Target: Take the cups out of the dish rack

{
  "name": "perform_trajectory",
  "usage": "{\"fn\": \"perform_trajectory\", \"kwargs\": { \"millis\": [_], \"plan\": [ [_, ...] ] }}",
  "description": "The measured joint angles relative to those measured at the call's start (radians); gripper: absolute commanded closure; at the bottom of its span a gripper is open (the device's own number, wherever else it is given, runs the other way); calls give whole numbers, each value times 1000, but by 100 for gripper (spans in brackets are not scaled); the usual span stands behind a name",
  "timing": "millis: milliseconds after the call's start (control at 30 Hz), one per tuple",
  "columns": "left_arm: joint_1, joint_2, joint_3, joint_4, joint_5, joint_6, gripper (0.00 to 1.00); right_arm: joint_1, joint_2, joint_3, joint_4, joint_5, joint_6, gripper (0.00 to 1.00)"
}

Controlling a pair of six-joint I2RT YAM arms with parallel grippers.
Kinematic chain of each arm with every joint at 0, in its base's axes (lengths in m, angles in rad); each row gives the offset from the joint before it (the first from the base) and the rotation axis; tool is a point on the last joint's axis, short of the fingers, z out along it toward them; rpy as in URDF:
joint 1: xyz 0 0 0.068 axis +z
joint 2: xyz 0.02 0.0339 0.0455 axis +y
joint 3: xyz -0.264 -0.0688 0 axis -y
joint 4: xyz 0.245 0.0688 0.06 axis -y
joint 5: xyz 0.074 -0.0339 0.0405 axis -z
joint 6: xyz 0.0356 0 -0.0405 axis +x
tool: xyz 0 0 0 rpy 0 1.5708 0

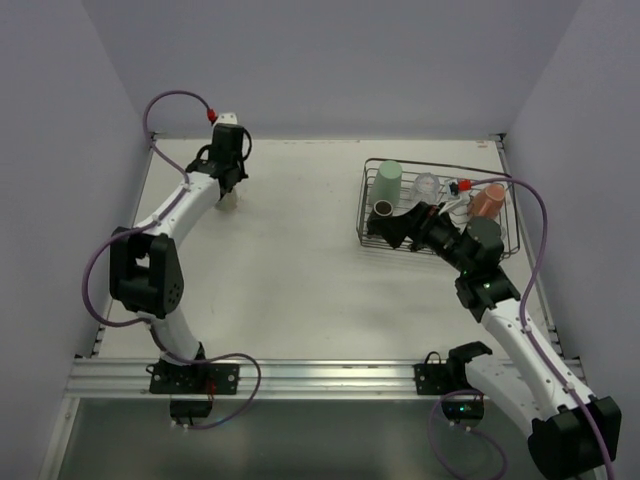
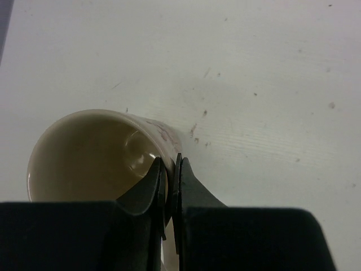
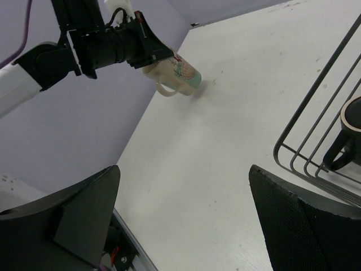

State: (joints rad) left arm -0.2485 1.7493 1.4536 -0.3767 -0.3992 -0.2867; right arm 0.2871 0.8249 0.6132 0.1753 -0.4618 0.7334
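Note:
The dark wire dish rack (image 1: 508,240) stands at the far right. In it are a mint green cup (image 1: 388,180), a salmon-pink cup (image 1: 487,200) and a short dark brown cup (image 1: 383,210). The brown cup also shows in the right wrist view (image 3: 350,132), behind the rack's wires (image 3: 316,107). My left gripper (image 1: 231,188) (image 2: 169,161) is shut on the wall of a cream-beige cup (image 2: 84,158), one finger inside. It holds the cup tilted at the far left (image 3: 176,72), its base at or just above the table. My right gripper (image 1: 396,228) (image 3: 185,169) is open and empty at the rack's near-left corner.
A clear glass (image 1: 427,185) also lies in the rack. Purple walls close in the table on the left, back and right. A metal rail (image 1: 300,375) runs along the near edge.

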Motion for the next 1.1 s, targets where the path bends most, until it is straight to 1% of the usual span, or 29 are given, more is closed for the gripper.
{"fn": "perform_trajectory", "kwargs": {
  "millis": [167,433,500,533,600,633,733,833,933,1100],
  "plan": [
    [68,83,21,-14,-1,0,100,1,-8,-1,-3,-1,-13,1],
    [135,114,26,-14,17,-6,100,8,-5,-2,-3,-1,-19,1],
    [141,115,27,-14,20,-7,88,11,2,-2,-3,0,-19,1],
    [142,116,29,-14,20,-8,73,13,5,-2,-4,0,-19,1],
    [143,121,37,-16,16,-1,54,14,8,-2,-6,0,-20,1],
    [144,123,48,-16,13,-2,38,15,8,-2,-8,1,-21,1],
    [145,122,74,-8,5,-5,22,16,11,-2,-29,11,-34,1],
    [145,106,81,-7,4,-12,15,16,23,4,-73,50,-58,1],
    [145,67,81,-6,13,-21,10,16,36,24,-128,107,-92,1],
    [145,-70,71,26,79,-72,7,17,82,106,-229,221,-162,4]
  ]
}}
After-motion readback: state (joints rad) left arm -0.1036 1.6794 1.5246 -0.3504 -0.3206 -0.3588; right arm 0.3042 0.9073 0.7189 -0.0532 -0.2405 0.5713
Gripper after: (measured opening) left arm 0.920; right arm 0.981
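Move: The left hand already pinches the right side of the beige mug's rim; the bare patch of table for this mug lies about 10 cm to that hand's left, 1 cm ahead and 14 cm below. For the right hand, waiting empty and wide open, the black mug in the rack is roughly 14 cm ahead, 4 cm to the right and 18 cm down. The green cup lies some 26 cm ahead and 6 cm right, the clear glass 25 cm ahead and 18 cm right. Bring the left gripper about 6 cm left and 4.5 cm down until the held mug stands on the bare table, open the fingers wide to let go of its rim, then lift away some 11 cm, tipping the fingertips up. Late on, ease the open right gripper about 3 cm forward and down, slightly right, towards the black mug, turning clockwise. ##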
